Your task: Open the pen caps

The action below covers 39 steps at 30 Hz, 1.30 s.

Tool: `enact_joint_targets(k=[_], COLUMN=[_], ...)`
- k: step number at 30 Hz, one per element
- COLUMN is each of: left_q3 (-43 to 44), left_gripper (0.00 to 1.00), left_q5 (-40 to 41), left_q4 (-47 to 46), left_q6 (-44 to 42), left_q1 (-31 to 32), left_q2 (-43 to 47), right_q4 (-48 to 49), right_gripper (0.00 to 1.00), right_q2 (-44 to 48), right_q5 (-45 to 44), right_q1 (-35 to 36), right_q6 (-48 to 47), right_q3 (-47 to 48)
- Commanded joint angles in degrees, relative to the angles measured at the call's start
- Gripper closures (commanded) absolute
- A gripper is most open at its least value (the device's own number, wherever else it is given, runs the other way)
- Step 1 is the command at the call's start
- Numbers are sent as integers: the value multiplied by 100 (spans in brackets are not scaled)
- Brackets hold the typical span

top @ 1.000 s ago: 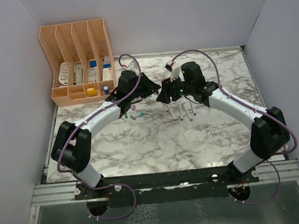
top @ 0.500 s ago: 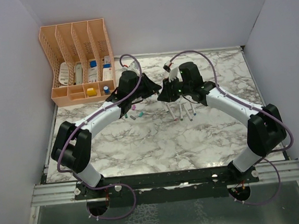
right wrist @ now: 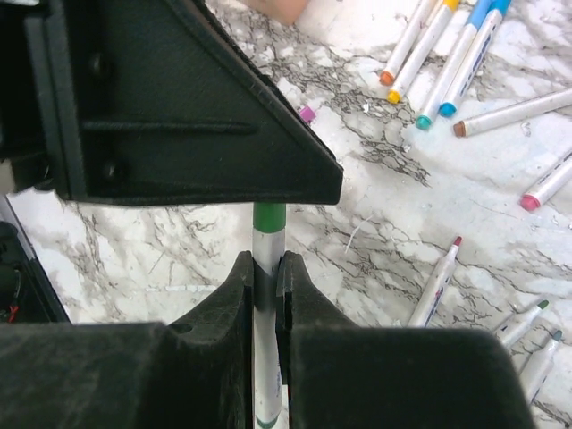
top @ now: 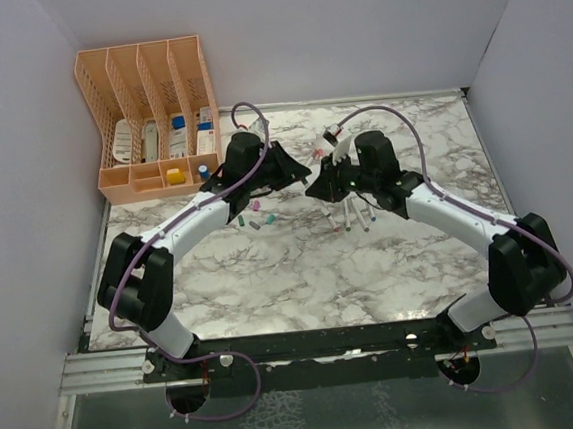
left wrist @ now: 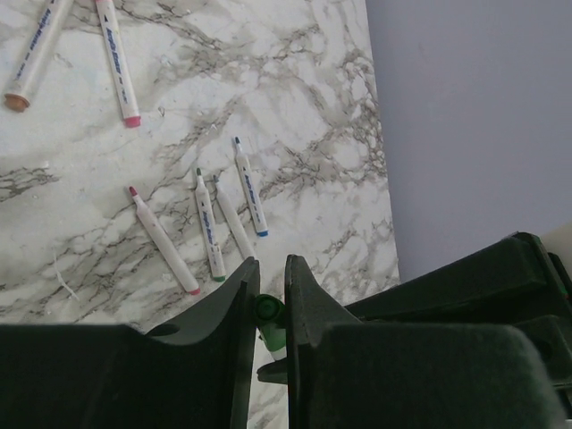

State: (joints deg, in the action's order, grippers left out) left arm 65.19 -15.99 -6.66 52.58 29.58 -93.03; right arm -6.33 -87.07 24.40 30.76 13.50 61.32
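Note:
My left gripper [top: 301, 171] and right gripper [top: 316, 186] meet tip to tip at the back middle of the table. The left gripper [left wrist: 268, 271] is shut on the green pen cap [left wrist: 266, 313]. The right gripper [right wrist: 266, 264] is shut on the white barrel [right wrist: 268, 304] of the same pen, and the green cap [right wrist: 269, 217] sits on the barrel's end, running into the left gripper's body. Several loose pen caps [top: 257, 215] lie on the marble under the left arm; a pink one shows in the right wrist view [right wrist: 307, 113].
Several uncapped white pens [top: 353, 215] lie under the right arm, and show in the left wrist view [left wrist: 208, 225] and the right wrist view [right wrist: 435, 281]. More pens lie further back [right wrist: 429, 54]. A peach desk organiser [top: 152, 116] stands at the back left. Grey walls close in on both sides.
The right arm has swung slightly right and nearer, its wrist turning a little. The left gripper has hardly moved. The left gripper stays shut on the green pen, and the right gripper has just closed on it.

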Motion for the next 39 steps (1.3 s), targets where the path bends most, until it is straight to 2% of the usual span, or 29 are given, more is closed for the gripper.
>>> enact_joint_targets(k=[1, 5, 12, 16, 23, 32, 39], left_q3=[405, 498, 256, 239, -260, -988, -1418], left_gripper=[100, 100, 100, 100, 100, 100, 100], left_q5=[955, 1050, 1202, 1090, 879, 1450, 1459], left_q4=[-267, -267, -346, -186, 833, 2033, 2384], left_q6=[-122, -77, -2, -67, -630, -1351, -1581], left_q1=[-790, -937, -975, -972, -954, -923, -902], left_q2=[-44, -142, -96, -49, 422, 1390, 1661], right_q4=[-614, -660, -840, -849, -1024, -751, -669], right_gripper=[99, 99, 99, 99, 99, 99, 99], right_q2=[814, 1155, 1288, 1235, 285, -1159, -1919], right_q5=[283, 296, 201, -249, -1235, -1717, -1836], right_q1=[61, 61, 60, 61, 61, 201, 350], right_q6=[190, 298, 235, 209, 144, 101, 98], right_q3=[-940, -1346, -1357, -1248, -450, 465, 949])
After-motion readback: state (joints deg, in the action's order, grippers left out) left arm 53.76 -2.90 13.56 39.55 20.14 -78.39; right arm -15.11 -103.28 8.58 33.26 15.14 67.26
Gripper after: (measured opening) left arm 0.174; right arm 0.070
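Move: The right hand holds the green pen's body, its cap still on and pinched by the left. For the left hand, the loose caps lie some 20 cm below: grey about 14 cm left and 2 ahead, teal 10 left and 3 ahead, dark green 17 left and 4 ahead, pink 13 left and 7 ahead. From the right hand, the red-tipped pen is roughly 5 cm right, 4 ahead and 16 below; another green-tipped pen lies 10 right, 5 ahead. Backwards first, by a centimetre or so: the right hand pulls the pen and the left is drawn along by the cap. Then they spring apart, left hand forward-left, right hand back and down. Keeping its pinch on the cap, the left swings back and left, sinking towards the loose caps; the right comes forward again and lowers the pen about 11 cm overall towards the uncapped pens, both wrists tipping downward. ##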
